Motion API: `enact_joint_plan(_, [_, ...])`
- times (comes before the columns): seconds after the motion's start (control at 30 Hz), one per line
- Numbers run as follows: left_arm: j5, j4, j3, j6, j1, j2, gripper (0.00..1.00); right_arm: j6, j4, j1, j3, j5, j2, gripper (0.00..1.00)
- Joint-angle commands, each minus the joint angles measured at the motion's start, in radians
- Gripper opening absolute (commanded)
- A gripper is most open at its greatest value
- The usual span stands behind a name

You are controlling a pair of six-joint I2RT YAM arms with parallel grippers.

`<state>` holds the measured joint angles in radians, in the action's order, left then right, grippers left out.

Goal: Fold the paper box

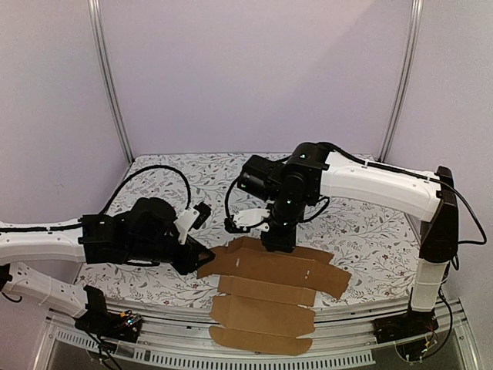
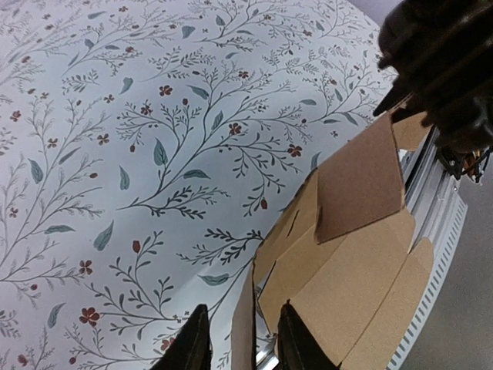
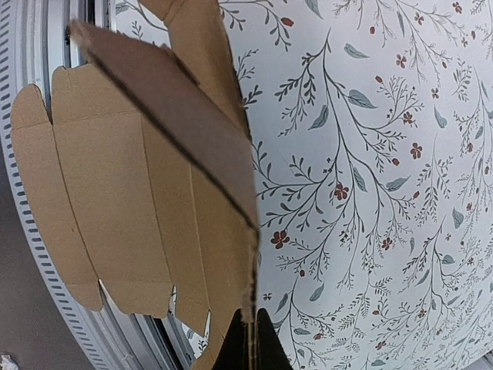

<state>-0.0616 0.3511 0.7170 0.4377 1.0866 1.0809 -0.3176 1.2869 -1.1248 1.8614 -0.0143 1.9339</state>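
The paper box (image 1: 269,293) is a flat brown die-cut sheet lying at the table's near edge, its front panels reaching over the rail. My right gripper (image 1: 277,239) is shut on the sheet's far edge, and in the right wrist view its tips (image 3: 250,314) pinch the raised cardboard (image 3: 115,193). At the sheet's left end, my left gripper (image 1: 202,258) straddles an upturned side flap (image 2: 246,293). In the left wrist view the gripper (image 2: 243,308) is open, with a gap showing on each side of the flap. The remainder of the box (image 2: 362,270) spreads out to the right.
A floral cloth (image 1: 362,231) covers the table. A slotted metal rail (image 1: 177,339) runs along the near edge under the sheet's overhang. Two frame posts (image 1: 112,85) stand at the back corners, and a black cable (image 1: 154,169) loops behind the left arm.
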Motion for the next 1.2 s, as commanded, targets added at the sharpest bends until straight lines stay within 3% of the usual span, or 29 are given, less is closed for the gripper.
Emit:
enact_joint_plan(0.0, [-0.017,-0.021,-0.019,-0.010,0.019,0.019,0.27,0.019,-0.003,0.005,0.025,-0.020,0.009,0.00])
enact_joint_plan(0.13, [-0.023,-0.022,-0.021,-0.013,0.019,0.019,0.17,0.023,-0.003,0.006,0.023,-0.021,0.004,0.00])
enact_joint_plan(0.23, [-0.031,-0.018,-0.023,-0.015,0.021,0.012,0.01,0.026,-0.003,0.006,0.021,-0.023,0.002,0.00])
enact_joint_plan(0.27, [-0.030,-0.020,-0.025,-0.015,0.021,0.009,0.00,0.027,-0.003,0.008,0.021,-0.028,0.002,0.00])
enact_joint_plan(0.33, [-0.029,-0.022,-0.028,-0.014,0.021,0.003,0.00,0.029,-0.009,0.012,0.016,-0.044,-0.002,0.00])
enact_joint_plan(0.57, [-0.027,-0.022,-0.047,-0.030,0.022,-0.032,0.00,0.048,-0.108,0.066,-0.077,-0.108,-0.058,0.14])
enact_joint_plan(0.83, [-0.026,-0.032,-0.065,-0.056,0.021,-0.056,0.00,0.051,-0.266,0.172,-0.268,-0.274,-0.194,0.34])
enact_joint_plan(1.17, [-0.026,-0.037,-0.058,-0.059,0.022,-0.040,0.00,0.043,-0.375,0.221,-0.449,-0.392,-0.328,0.38])
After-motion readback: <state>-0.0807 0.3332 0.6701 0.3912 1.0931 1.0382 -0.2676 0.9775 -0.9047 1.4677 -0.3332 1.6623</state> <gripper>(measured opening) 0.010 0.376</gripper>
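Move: The left hand's part-open fingers already straddle the box's left wing: its middle is about 2 cm right, level fore and aft, and 1 cm below. The slotted panel is some 15 cm right of this hand. The right hand grips the raised far wall, middle 1 cm right and 1 cm below. From the right hand, the left wing is about 13 cm left and 3 cm back, the right wing 13 cm right and 5 cm back, both slightly lower. Pinching the left wing near its edge, the left fingers shut fully, sink barely a centimetre, then keep their hold and draw slightly left. Only after that do the right fingers open partway and let go of the far wall, that hand travelling about 3.5 cm right and 2 cm forward, dipping then rising slightly, as its tips tilt some 20 degrees to the left. ##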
